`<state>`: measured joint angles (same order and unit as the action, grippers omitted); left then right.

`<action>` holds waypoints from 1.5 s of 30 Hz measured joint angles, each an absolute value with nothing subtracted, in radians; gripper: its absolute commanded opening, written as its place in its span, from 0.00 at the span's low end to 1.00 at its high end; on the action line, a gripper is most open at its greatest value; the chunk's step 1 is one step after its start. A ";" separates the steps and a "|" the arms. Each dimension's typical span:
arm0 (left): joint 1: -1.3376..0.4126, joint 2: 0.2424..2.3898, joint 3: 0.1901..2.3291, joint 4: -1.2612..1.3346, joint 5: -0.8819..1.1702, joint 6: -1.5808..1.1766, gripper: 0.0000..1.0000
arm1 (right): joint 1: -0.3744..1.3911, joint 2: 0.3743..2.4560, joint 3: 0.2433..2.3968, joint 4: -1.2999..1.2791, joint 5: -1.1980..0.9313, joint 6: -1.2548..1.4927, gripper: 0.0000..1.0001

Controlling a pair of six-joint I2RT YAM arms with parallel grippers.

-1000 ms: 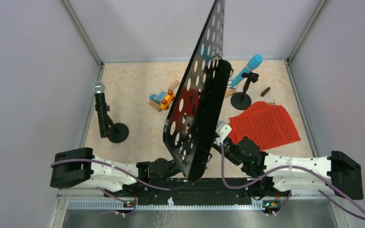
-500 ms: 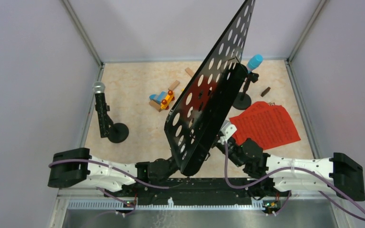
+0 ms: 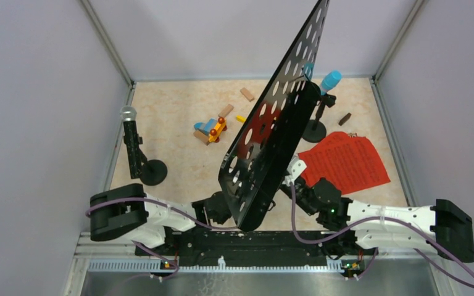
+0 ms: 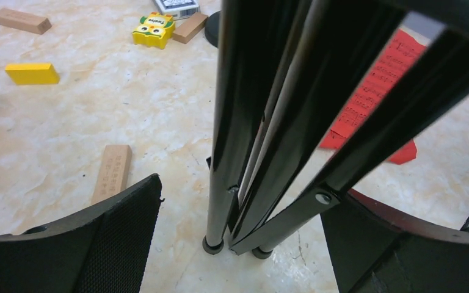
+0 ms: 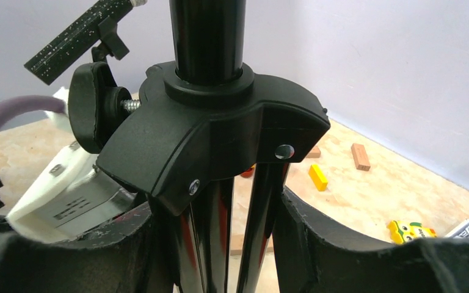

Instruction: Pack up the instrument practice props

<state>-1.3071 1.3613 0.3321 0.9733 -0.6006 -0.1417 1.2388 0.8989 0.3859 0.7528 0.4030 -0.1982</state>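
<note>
The black hole-punched music desk [image 3: 271, 142] leans at mid-table, its folded tripod legs [image 4: 250, 152] standing with their feet on the floor. My right gripper [image 5: 220, 244] is shut on the legs just under the black hub [image 5: 220, 140]. My left gripper [image 4: 241, 238] stands open around the leg feet, with a gap on each side. Red sheet-music pages [image 3: 345, 161] lie at the right. The blue microphone [image 3: 329, 81] sits in its round-based holder [image 3: 314, 131] behind the desk. The black silver-headed microphone [image 3: 128, 115] stands in its holder [image 3: 153, 171] at the left.
A colourful toy vehicle [image 3: 211, 129] and small wooden blocks [image 3: 247, 94] lie at mid-back; a brown block [image 3: 345, 118] lies near the blue microphone. A yellow block [image 4: 32, 73] and a wooden block [image 4: 113, 171] lie left of the legs. Walls enclose the table.
The music desk has swung and tipped toward the right. My left arm has moved forward, bringing its open gripper in around the stand's feet. The right gripper keeps its hold.
</note>
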 measured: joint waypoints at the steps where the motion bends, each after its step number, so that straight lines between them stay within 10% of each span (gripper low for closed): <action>1: -1.288 1.374 0.332 0.991 -0.569 -0.145 0.99 | 1.237 0.899 0.392 0.742 0.403 -0.197 0.00; 9: -1.206 1.523 0.365 1.141 -0.398 -0.155 0.97 | 1.225 0.904 0.455 0.622 0.438 -0.139 0.00; 28: -1.182 1.261 0.354 0.834 -0.417 -0.464 0.01 | 1.208 1.242 0.967 0.123 0.609 0.133 0.00; 45: -1.172 0.817 0.245 0.191 -0.675 -1.030 0.00 | 1.103 1.790 1.433 -0.066 0.231 0.229 0.00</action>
<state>-1.1717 0.8165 0.2447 0.1909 -0.6754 -1.0302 1.1027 1.7905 1.4334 -0.0658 0.2306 0.2287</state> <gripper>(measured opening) 0.597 0.499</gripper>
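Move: The music stand's folded legs rise between the open left fingers, about 1 cm ahead and 4 cm right, level with them; a wooden block lies some 10 cm ahead and 6 left. The right hand already holds the stand just below its hub and faces open table about 9 cm ahead, 17 left and 25 below. From that hand the toy car is roughly 21 ahead and 20 left, the black microphone stand's base 6 ahead and 42 left. Left gripper closes on the legs; both then tip the stand forward-left, the right travelling about 17 cm leftward. ##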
